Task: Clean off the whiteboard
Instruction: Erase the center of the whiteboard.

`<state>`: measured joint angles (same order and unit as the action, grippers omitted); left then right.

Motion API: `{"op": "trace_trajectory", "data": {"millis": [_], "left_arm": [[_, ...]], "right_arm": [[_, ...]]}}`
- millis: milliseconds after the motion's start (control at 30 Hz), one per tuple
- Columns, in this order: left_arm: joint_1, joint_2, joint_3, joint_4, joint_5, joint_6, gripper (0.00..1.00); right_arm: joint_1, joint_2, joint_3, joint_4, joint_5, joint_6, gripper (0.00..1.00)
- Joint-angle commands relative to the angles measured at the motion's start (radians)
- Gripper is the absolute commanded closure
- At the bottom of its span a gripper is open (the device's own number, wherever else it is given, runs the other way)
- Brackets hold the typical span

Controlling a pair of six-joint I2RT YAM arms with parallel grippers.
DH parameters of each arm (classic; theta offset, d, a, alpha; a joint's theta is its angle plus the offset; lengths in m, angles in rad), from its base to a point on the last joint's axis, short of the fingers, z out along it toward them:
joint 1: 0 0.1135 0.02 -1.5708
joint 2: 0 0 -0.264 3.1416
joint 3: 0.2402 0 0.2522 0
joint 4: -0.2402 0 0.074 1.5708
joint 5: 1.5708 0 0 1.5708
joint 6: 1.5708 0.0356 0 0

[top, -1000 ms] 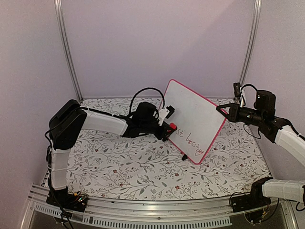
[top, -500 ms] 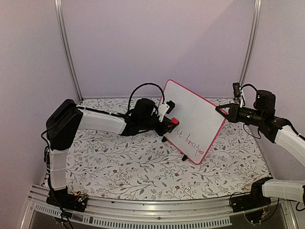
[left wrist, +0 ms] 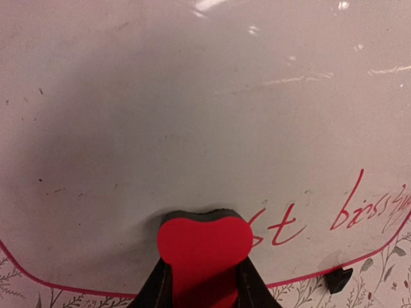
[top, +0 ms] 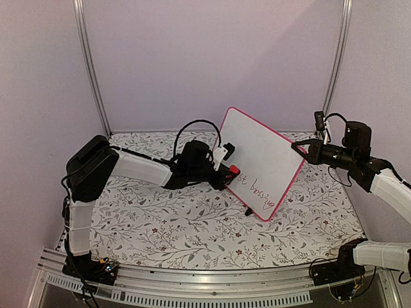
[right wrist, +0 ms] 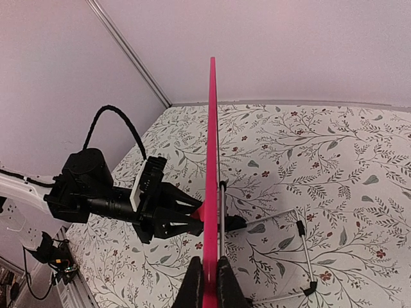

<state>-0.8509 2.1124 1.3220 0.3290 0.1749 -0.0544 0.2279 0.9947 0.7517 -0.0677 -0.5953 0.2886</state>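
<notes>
The whiteboard [top: 263,157], white with a red-pink frame, stands tilted on the floral table. Red handwriting [top: 257,190] runs along its lower edge; it also shows in the left wrist view [left wrist: 359,212]. My left gripper [top: 230,172] is shut on a small red eraser [left wrist: 204,247] and presses it against the board just left of the writing. My right gripper [top: 299,149] is shut on the board's right edge [right wrist: 209,192], which the right wrist view shows edge-on. The upper part of the board is blank.
The board's wire stand [right wrist: 302,237] and a black foot [left wrist: 338,279] rest on the floral tablecloth [top: 160,218]. Pale walls and metal corner posts [top: 90,64] enclose the table on three sides.
My left gripper with the eraser moved up the board half a second ago, then came back down to its lower part. The right gripper and board have not moved.
</notes>
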Motion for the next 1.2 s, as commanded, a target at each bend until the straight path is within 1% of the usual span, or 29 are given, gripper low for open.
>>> {"op": "trace_trajectory", "data": {"millis": [0,233,500,833,1167], "left_arm": [[-0.015,0.075,-0.032,-0.026,-0.020,-0.018,1.00],[-0.014,0.100,-0.034,-0.038,-0.015,-0.025,1.00],[-0.016,0.090,-0.110,-0.010,-0.009,-0.037,1.00],[-0.020,0.056,-0.085,0.005,0.017,-0.028,1.00],[-0.059,0.007,-0.068,0.010,-0.008,0.000,1.00]], "right_arm": [[0.026,0.012,-0.034,-0.087,-0.116,-0.037,1.00],[0.026,0.006,-0.034,-0.090,-0.113,-0.036,1.00],[0.026,0.009,-0.034,-0.090,-0.116,-0.036,1.00],[0.027,0.007,-0.035,-0.089,-0.115,-0.035,1.00],[0.026,0.007,-0.035,-0.090,-0.116,-0.035,1.00]]}}
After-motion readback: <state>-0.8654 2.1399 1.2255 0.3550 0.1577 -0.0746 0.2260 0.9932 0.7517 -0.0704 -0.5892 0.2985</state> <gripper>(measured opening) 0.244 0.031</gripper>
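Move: The whiteboard's lower edge passes about 6 cm below the left hand, which holds the eraser, some 1 cm back and 1 cm to the right. The remaining "st" is about 6 cm right and 1 cm back, nearly level in height; "bossing" is some 11 cm right, 6 cm back and slightly lower. From the right hand, that stretch of lower edge lies about 25 cm left, 4 cm ahead and 23 cm down. The eraser, still gripped in the left fingers and kept against the whiteboard, is drawn down its face by about 5 cm in two spurts with a pause between, slipping a little back and left, towards the lower edge; the wrist tips only slightly. The right hand stays in place, keeping its pinch on the board's right edge. ##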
